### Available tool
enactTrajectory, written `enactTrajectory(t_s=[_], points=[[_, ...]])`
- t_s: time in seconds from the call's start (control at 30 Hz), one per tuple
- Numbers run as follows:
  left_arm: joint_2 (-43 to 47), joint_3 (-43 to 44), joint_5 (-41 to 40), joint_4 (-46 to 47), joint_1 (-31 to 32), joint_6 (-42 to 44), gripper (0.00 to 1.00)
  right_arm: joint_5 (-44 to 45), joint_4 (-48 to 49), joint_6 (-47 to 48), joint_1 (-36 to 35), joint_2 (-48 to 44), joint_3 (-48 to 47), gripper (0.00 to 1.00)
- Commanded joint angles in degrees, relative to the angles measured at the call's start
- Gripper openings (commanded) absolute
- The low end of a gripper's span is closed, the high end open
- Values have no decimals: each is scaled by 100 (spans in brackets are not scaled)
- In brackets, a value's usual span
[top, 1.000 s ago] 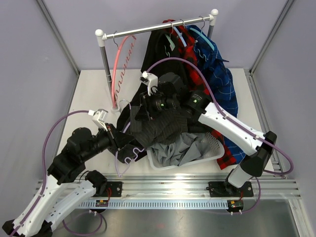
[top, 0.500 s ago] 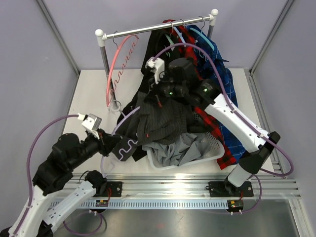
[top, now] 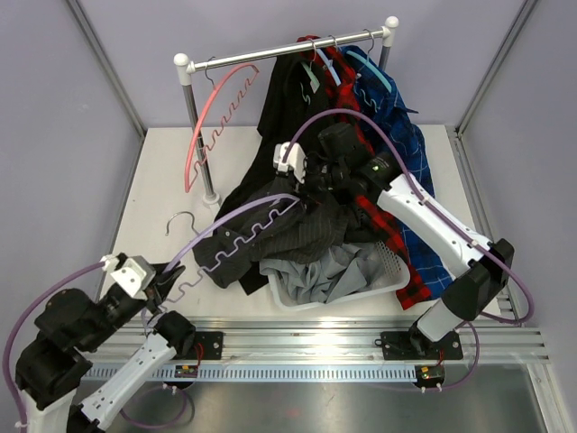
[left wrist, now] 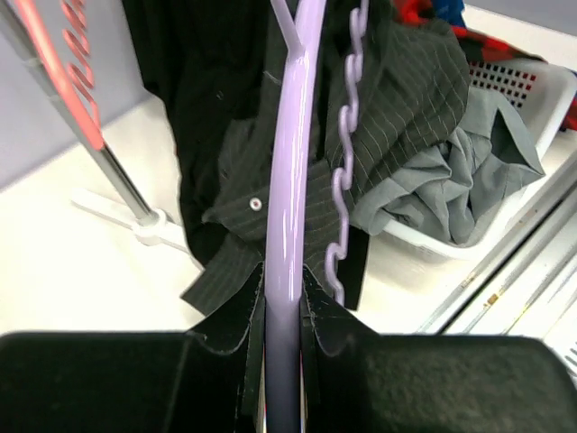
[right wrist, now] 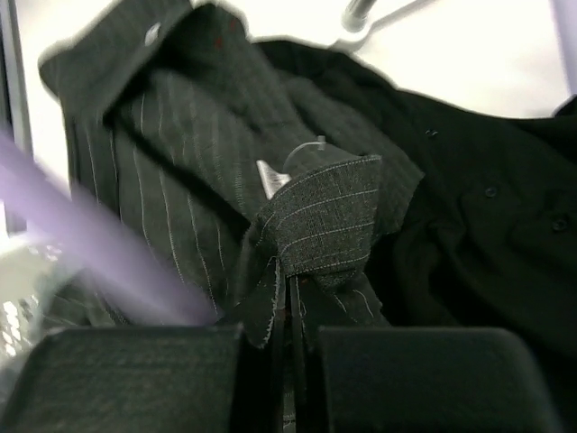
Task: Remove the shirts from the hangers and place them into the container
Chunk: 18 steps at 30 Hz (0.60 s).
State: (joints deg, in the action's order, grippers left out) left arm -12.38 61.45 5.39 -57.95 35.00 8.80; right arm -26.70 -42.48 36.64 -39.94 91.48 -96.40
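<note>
My left gripper [top: 165,280] sits at the near left, shut on the bar of a purple hanger [top: 239,239]; the bar runs up between the jaws of the left gripper [left wrist: 282,281]. That hanger's far end is now above a dark pinstriped shirt [top: 297,230] draped over the white basket [top: 389,263]. A grey shirt [top: 325,271] lies in the basket. My right gripper [top: 311,179] is above the pile; in its wrist view the right gripper [right wrist: 293,287] is shut on a fold of the pinstriped shirt [right wrist: 180,135].
On the rail [top: 288,45] hang a bare pink hanger [top: 209,122], a black shirt [top: 288,99], a red plaid shirt [top: 347,81] and a blue plaid shirt [top: 406,153]. The rail post [left wrist: 126,189] stands left of the pile. A metal track [top: 361,343] edges the near side.
The left arm has pulled back to the near left, drawing the purple hanger out of the pinstriped shirt. The right gripper has shut on the shirt's cloth and shifted right.
</note>
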Motion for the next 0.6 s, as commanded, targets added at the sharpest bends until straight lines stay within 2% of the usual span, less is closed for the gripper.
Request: enactTrajectory(t_s=[0.0,0.17,0.27,0.3,0.47,0.5,0.53,0.57], points=[[245,490,-283,505,-11,394,0,-431,-6,1212,65,106,261,2],[412,552,-512,460,-2,351,0,-1466,91,2063,206,124,675,5],[421,412,-749,460,-2,246,0,-1960,-216,2364,233,186,649,20],[421,316,-898,478,-2,176,0,-2014,-339,2426,250,186,640,33],[438,69,-1145,566,-2,8,0,-1498,-647,2418,417,28,429,60],[430,43,-1154,575,-2,-18,0,-1409,-778,2426,487,-16,412,62],[430,-18,-1206,575,-2,-18,0,-1304,-840,2470,601,-138,403,73],[430,-45,-1215,583,-2,-27,0,-1085,-937,2479,645,-200,420,74]])
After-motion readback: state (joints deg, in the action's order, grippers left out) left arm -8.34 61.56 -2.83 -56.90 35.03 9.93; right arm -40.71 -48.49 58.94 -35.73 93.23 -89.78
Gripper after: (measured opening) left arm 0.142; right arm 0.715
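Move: Ahead of the left hand, which already holds the purple hanger, the rack's left end is some 28 cm out and about 15 cm higher; the striped shirt is about 15 cm ahead, 15 cm right and 20 cm below. The right hand still pinches that shirt, whose heap centres about 4 cm back, 7 cm left and 18 cm down. From this hand the container is some 14 cm back, 10 cm right and 23 cm down, with the gray shirt in it 14 cm back and 6 cm right. Sinking about 5 cm onto the striped heap while drawing back a little and turning some 20 degrees counter-clockwise, the right hand then spreads its fingers wide, loosening its pinch on the cloth. Meanwhile the left keeps the purple hanger gripped, lifts it and draws it left and slightly back by about 3 cm, then eases forward and partway down again, turning slightly counter-clockwise. ##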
